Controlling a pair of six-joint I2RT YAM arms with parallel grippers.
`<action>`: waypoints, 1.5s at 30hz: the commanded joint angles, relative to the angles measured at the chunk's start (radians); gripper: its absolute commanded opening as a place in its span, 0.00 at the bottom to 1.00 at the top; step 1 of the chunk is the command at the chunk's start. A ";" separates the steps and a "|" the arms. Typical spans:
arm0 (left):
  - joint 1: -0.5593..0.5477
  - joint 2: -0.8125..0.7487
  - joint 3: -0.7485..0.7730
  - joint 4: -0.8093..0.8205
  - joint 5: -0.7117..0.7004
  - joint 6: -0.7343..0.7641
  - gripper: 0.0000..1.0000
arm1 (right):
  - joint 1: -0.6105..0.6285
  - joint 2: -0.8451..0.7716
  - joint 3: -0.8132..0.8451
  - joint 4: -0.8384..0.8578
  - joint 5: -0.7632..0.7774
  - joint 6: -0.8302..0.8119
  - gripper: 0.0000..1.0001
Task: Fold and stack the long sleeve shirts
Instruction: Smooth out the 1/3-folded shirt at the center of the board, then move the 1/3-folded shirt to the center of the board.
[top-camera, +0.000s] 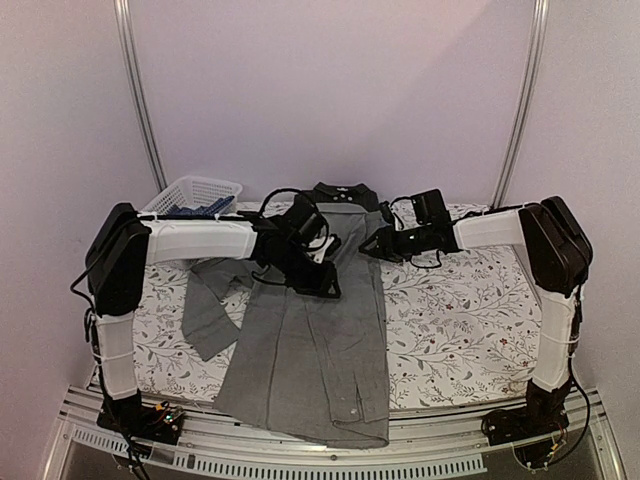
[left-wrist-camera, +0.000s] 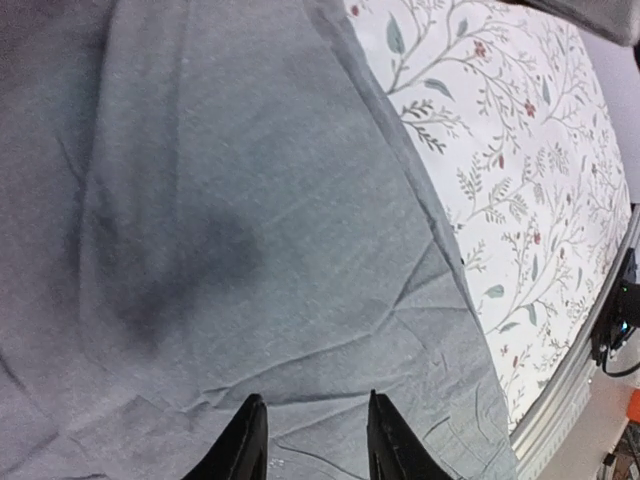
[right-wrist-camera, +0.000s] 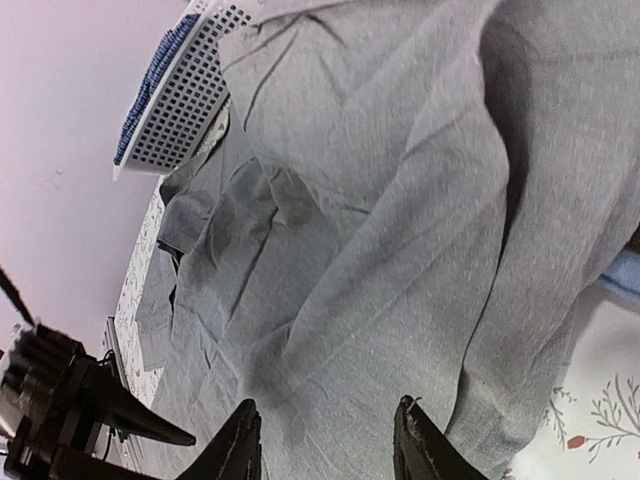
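Observation:
A mid-grey long sleeve shirt (top-camera: 320, 340) lies spread lengthwise on the floral-covered table (top-camera: 470, 320), hem at the near edge, one sleeve (top-camera: 208, 305) trailing to the left. A dark collar (top-camera: 341, 190) shows at its far end. At the right edge of the right wrist view a strip of light blue cloth (right-wrist-camera: 622, 272) peeks from under the grey shirt (right-wrist-camera: 400, 230). My left gripper (left-wrist-camera: 315, 397) hovers open over the grey cloth (left-wrist-camera: 250, 200), nothing between its fingers. My right gripper (right-wrist-camera: 328, 403) is open above the shirt's upper right side. Both grippers (top-camera: 328, 283) (top-camera: 372, 246) hang near the shirt's chest.
A white lattice basket (top-camera: 195, 194) holding blue cloth stands at the back left, also seen in the right wrist view as the basket (right-wrist-camera: 185, 85). The table's near edge has a metal rail (top-camera: 330, 455). Bare floral cover (left-wrist-camera: 520, 170) lies right of the shirt.

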 joint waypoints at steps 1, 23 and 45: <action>-0.100 -0.019 -0.046 0.041 0.048 0.020 0.34 | 0.010 0.004 -0.064 0.049 -0.020 0.032 0.43; -0.253 0.023 -0.277 0.023 0.134 0.038 0.35 | 0.071 -0.048 -0.217 0.111 0.017 0.069 0.45; -0.350 -0.157 -0.443 0.040 0.256 0.076 0.35 | 0.103 -0.372 -0.534 0.169 0.162 0.236 0.45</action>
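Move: The grey shirt lies under both hands, its middle about 5 cm back from the left hand, 3 cm to its left and 7 cm below. Around it, the folded black shirt sits some 24 cm ahead of the left hand and 2 cm to its right, and the loose sleeve about 28 cm to its left and 1 cm back. From the right hand, the grey shirt's middle is some 17 cm back, 11 cm left and 9 cm below. The left fingertips come down onto the lower part of the grey shirt, after some 11 cm back and 6 cm down through the air, then drag the cloth about 11 cm more towards the robot while the hand turns roughly 25 degrees clockwise. The right hand sinks about 8 cm to the shirt's right edge and sweeps back some 13 cm along that edge, rising slightly at the end; both grippers stay partly open. ##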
